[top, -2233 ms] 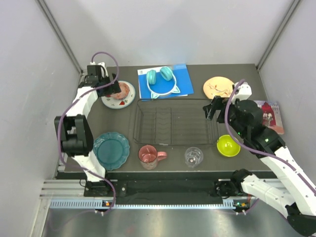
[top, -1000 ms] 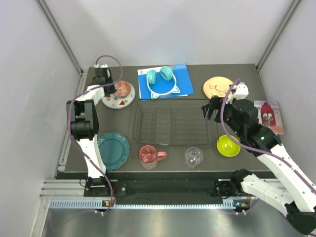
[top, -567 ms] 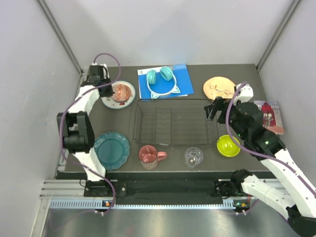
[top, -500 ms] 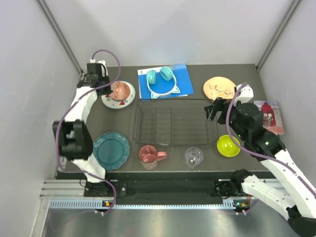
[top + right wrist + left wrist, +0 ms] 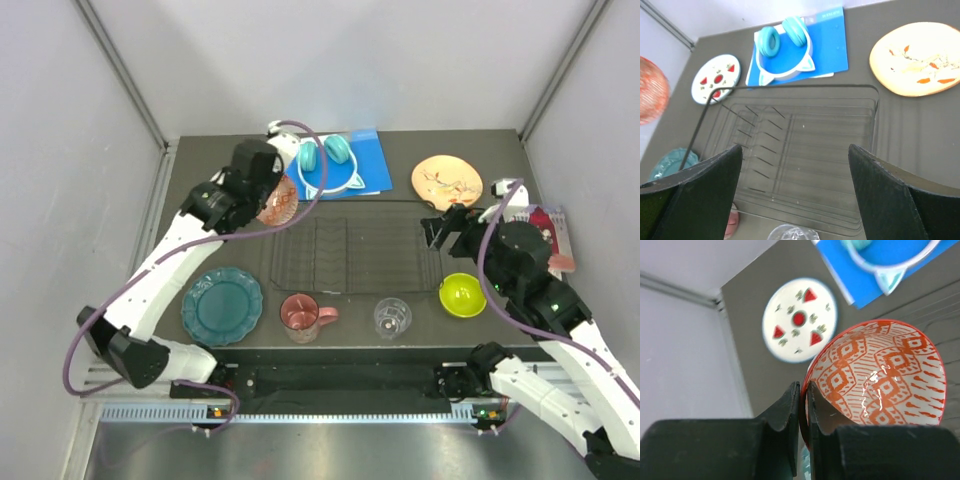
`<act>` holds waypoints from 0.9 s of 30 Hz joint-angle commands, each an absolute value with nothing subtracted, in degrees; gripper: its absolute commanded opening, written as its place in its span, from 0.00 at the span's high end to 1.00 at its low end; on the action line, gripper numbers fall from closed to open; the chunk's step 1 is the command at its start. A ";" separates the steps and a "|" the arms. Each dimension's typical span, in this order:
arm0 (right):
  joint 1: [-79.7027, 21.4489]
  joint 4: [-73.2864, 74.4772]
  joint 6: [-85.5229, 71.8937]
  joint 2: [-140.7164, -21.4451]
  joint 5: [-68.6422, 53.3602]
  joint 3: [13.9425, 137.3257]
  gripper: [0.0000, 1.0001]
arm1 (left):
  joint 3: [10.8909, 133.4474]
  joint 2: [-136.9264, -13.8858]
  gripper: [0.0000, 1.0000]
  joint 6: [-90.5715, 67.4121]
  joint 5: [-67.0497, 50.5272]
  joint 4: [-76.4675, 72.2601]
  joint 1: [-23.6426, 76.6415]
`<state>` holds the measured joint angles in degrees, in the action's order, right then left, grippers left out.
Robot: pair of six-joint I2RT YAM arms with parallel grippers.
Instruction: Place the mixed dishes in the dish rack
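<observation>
My left gripper point(image 5: 272, 197) is shut on the rim of the small patterned bowl point(image 5: 281, 201), red-orange inside, and holds it in the air over the far left corner of the black wire dish rack point(image 5: 350, 203). In the left wrist view the fingers point(image 5: 790, 405) pinch the bowl point(image 5: 880, 375) above the watermelon plate point(image 5: 799, 320). My right gripper point(image 5: 446, 226) is open and empty over the rack's right end point(image 5: 790, 87). The teal plate point(image 5: 222, 305), pink mug point(image 5: 300, 313), clear glass point(image 5: 392, 318), lime-green bowl point(image 5: 462, 295) and floral plate point(image 5: 446, 179) lie on the table.
Teal cat-ear headphones point(image 5: 325, 160) lie on a blue book point(image 5: 368, 160) behind the rack. A printed booklet point(image 5: 556, 222) lies at the right edge, partly under my right arm. Grey walls close in both sides and the back.
My left gripper has lifted the patterned bowl off the watermelon plate and carried it right to the rack's far left corner. My right arm has shifted slightly right.
</observation>
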<state>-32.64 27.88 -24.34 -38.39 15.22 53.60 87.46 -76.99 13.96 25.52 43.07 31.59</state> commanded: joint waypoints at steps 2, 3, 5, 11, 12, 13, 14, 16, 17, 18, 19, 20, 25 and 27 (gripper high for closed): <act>-33.13 28.38 -25.84 -33.59 16.69 54.75 0.15 | 85.88 -80.24 1.00 25.56 49.63 40.27 36.64; -33.13 29.43 -25.93 -33.05 17.13 54.93 0.14 | 85.35 -80.42 1.00 27.32 52.09 38.77 39.70; -33.13 30.32 -26.01 -31.56 17.66 54.93 0.14 | 84.20 -80.33 1.00 31.19 56.95 35.08 42.00; -33.14 32.25 -27.94 -30.93 18.37 54.75 0.15 | 80.70 -80.15 1.00 32.08 59.94 33.40 48.25; -33.13 32.60 -28.12 -31.20 18.54 54.93 0.16 | 80.42 -80.42 1.00 30.95 59.94 33.75 49.12; -33.13 33.13 -28.21 -31.46 18.54 55.19 0.16 | 80.07 -80.59 1.00 30.76 59.94 33.92 49.30; -33.13 33.31 -28.21 -31.73 18.54 55.37 0.16 | 79.46 -81.38 1.00 30.59 60.20 33.58 49.57; -33.13 33.66 -28.48 -31.64 18.46 55.90 0.16 | 78.84 -82.09 1.00 29.97 60.12 33.22 49.75; -33.13 33.66 -28.56 -31.55 18.37 55.99 0.16 | 78.32 -83.05 1.00 30.06 60.12 32.61 49.83; -33.13 33.92 -28.65 -31.38 18.37 56.25 0.16 | 78.05 -83.49 1.00 30.15 60.20 32.17 49.83; -33.13 34.01 -28.65 -31.29 18.28 56.42 0.16 | 77.87 -84.11 1.00 30.23 60.29 31.91 49.83; -33.13 34.36 -28.74 -31.20 18.28 56.51 0.16 | 78.13 -85.50 1.00 30.15 60.47 31.56 49.92; -33.13 35.15 -29.27 -30.15 18.02 56.78 0.16 | 80.42 -90.17 1.00 29.88 62.93 29.88 51.41; -33.14 35.42 -29.62 -29.62 17.84 56.43 0.16 | 80.51 -91.93 1.00 29.62 63.98 29.53 51.94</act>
<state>-32.64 34.98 -28.60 -31.20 17.32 53.74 78.24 -90.00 29.93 59.02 34.15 50.52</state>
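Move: The left gripper holds the orange-patterned bowl by its rim. From that hand the dish rack's middle is about 18 cm to the right, roughly level fore and aft, and 25 cm below. The watermelon plate lies some 17 cm ahead and 10 cm left, the blue plate 14 cm back and 16 cm left, the red mug 17 cm back and 4 cm right. From the empty right hand, the rack's middle is about 10 cm ahead, 19 cm left. Roll the left wrist some 40 degrees, its left side rising, to turn the held bowl, and keep the rim pinched. Bring it down and to the right towards the dish rack, about 6 cm down and 5 cm right, mostly in the later half. Meanwhile ease the open right gripper back and to the right, some 3.5 cm away from the rack. ##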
